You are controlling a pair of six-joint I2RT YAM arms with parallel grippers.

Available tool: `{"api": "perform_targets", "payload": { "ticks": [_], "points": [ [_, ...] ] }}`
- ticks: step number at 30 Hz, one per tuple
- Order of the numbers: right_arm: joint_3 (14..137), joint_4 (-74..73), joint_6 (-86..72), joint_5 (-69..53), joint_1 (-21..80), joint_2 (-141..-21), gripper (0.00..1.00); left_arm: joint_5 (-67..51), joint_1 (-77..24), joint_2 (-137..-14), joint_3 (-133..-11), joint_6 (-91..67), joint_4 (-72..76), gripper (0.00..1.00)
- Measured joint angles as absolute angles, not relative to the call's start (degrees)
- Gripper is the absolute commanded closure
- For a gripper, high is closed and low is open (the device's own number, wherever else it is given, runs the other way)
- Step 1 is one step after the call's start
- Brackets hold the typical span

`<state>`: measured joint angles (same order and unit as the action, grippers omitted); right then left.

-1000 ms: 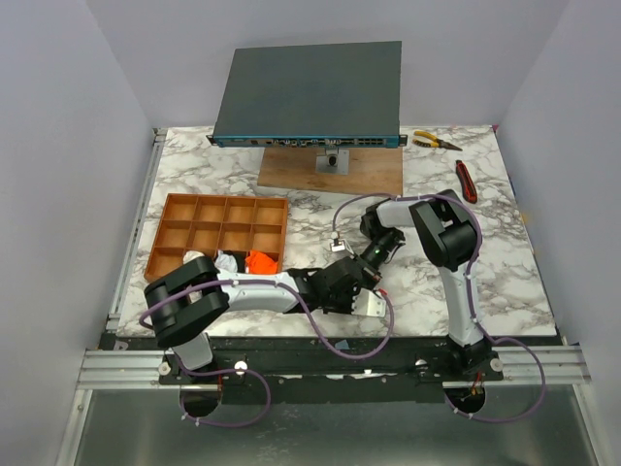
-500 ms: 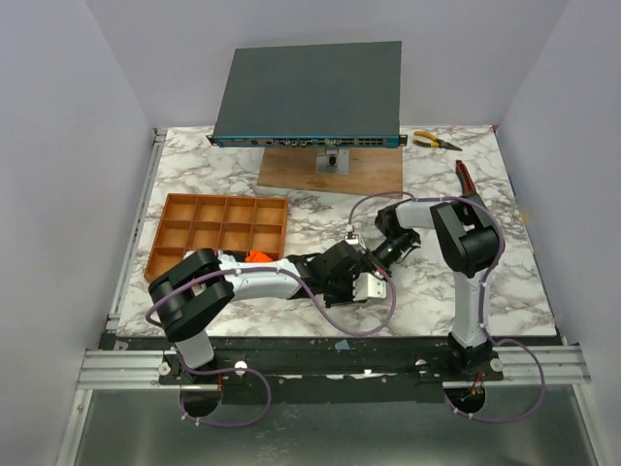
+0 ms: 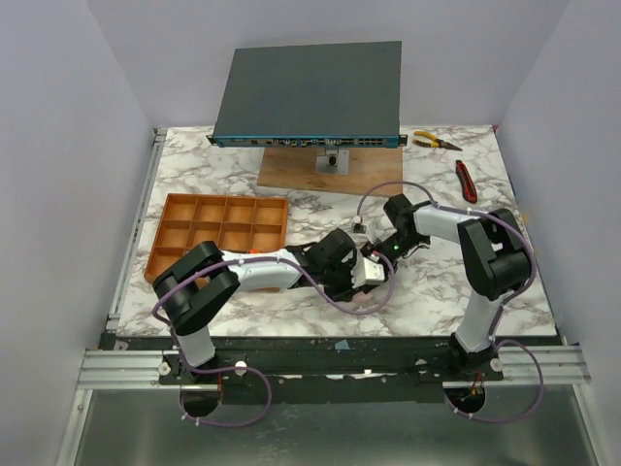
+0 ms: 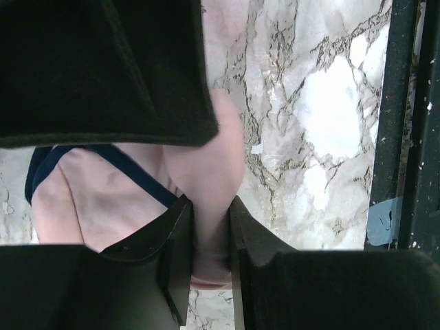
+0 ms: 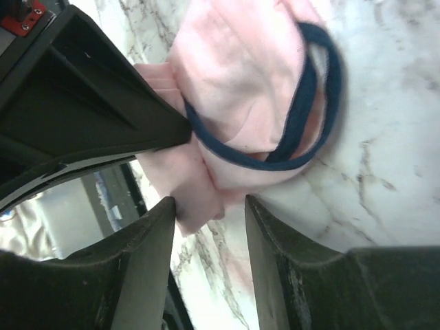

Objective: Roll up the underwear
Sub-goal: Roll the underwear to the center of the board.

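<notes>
A pale pink underwear (image 4: pixel 213 172) with dark blue edging lies bunched on the marble table. My left gripper (image 4: pixel 210 220) is shut on a folded pink strip of it. In the right wrist view the same underwear (image 5: pixel 240 75) sits just beyond my right gripper (image 5: pixel 210 220), which is open, with a pink end of the cloth reaching between its fingers and touching neither. From above, the left gripper (image 3: pixel 364 275) and the right gripper (image 3: pixel 388 254) meet near the table's middle, and only a pale scrap of the underwear (image 3: pixel 373 278) shows.
An orange-brown compartment tray (image 3: pixel 175 209) stands at the left, beside the left arm. A grey flat box (image 3: pixel 309 92) on a wooden board (image 3: pixel 330 173) is at the back. Yellow pliers (image 3: pixel 434 142) and a red-handled tool (image 3: pixel 467 181) lie at the back right.
My right gripper has opened and let go of the cloth, its arm swinging out to the right. The left gripper, still shut on the underwear, has moved slightly away from the near edge.
</notes>
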<state>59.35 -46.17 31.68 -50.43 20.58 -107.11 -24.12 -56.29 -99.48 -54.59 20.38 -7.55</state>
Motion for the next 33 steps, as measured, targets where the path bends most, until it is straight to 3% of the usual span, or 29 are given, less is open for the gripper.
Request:
{"api": "perform_targets", "payload": {
  "ticks": [12,22,33],
  "points": [
    [54.8,-29.7,24.9,-42.5,18.8,-97.9,0.52,-26.9,-54.2,-101.0,-55.7,14.9,-7.5,1.00],
    [51.8,-25.1,22.3,-39.2,18.7,-90.9,0.52,-35.3,-50.1,-105.7,-60.2,10.7,-9.2,1.00],
    [51.1,-21.8,21.7,-38.7,18.8,-93.6,0.54,-38.2,-48.8,-107.0,-61.2,9.4,-10.0,1.00]
  ]
}}
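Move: My left hand still pinches the near, rolled edge of the underwear; the middle of the cloth is about 4 cm ahead of that hand, 1 cm to its left and 1 cm below. From my half-open right hand, just off the roll's free right end, that middle is some 6 cm left, 2 cm ahead and 1 cm down. The compartment tray sits roughly 32 cm left and 12 cm ahead of my left hand; the wooden base lies about 26 cm ahead and 12 cm left of my right. I bring my right hand forward about 7 cm, past the roll's free end and the navy band, fingers half open; it rises some 3 cm on the way, then dips by half of that, its wrist rolling back nearly 30 degrees. My left hand keeps its pinch and rolls the edge forward about 20 degrees, edging 1.5 cm forward. ##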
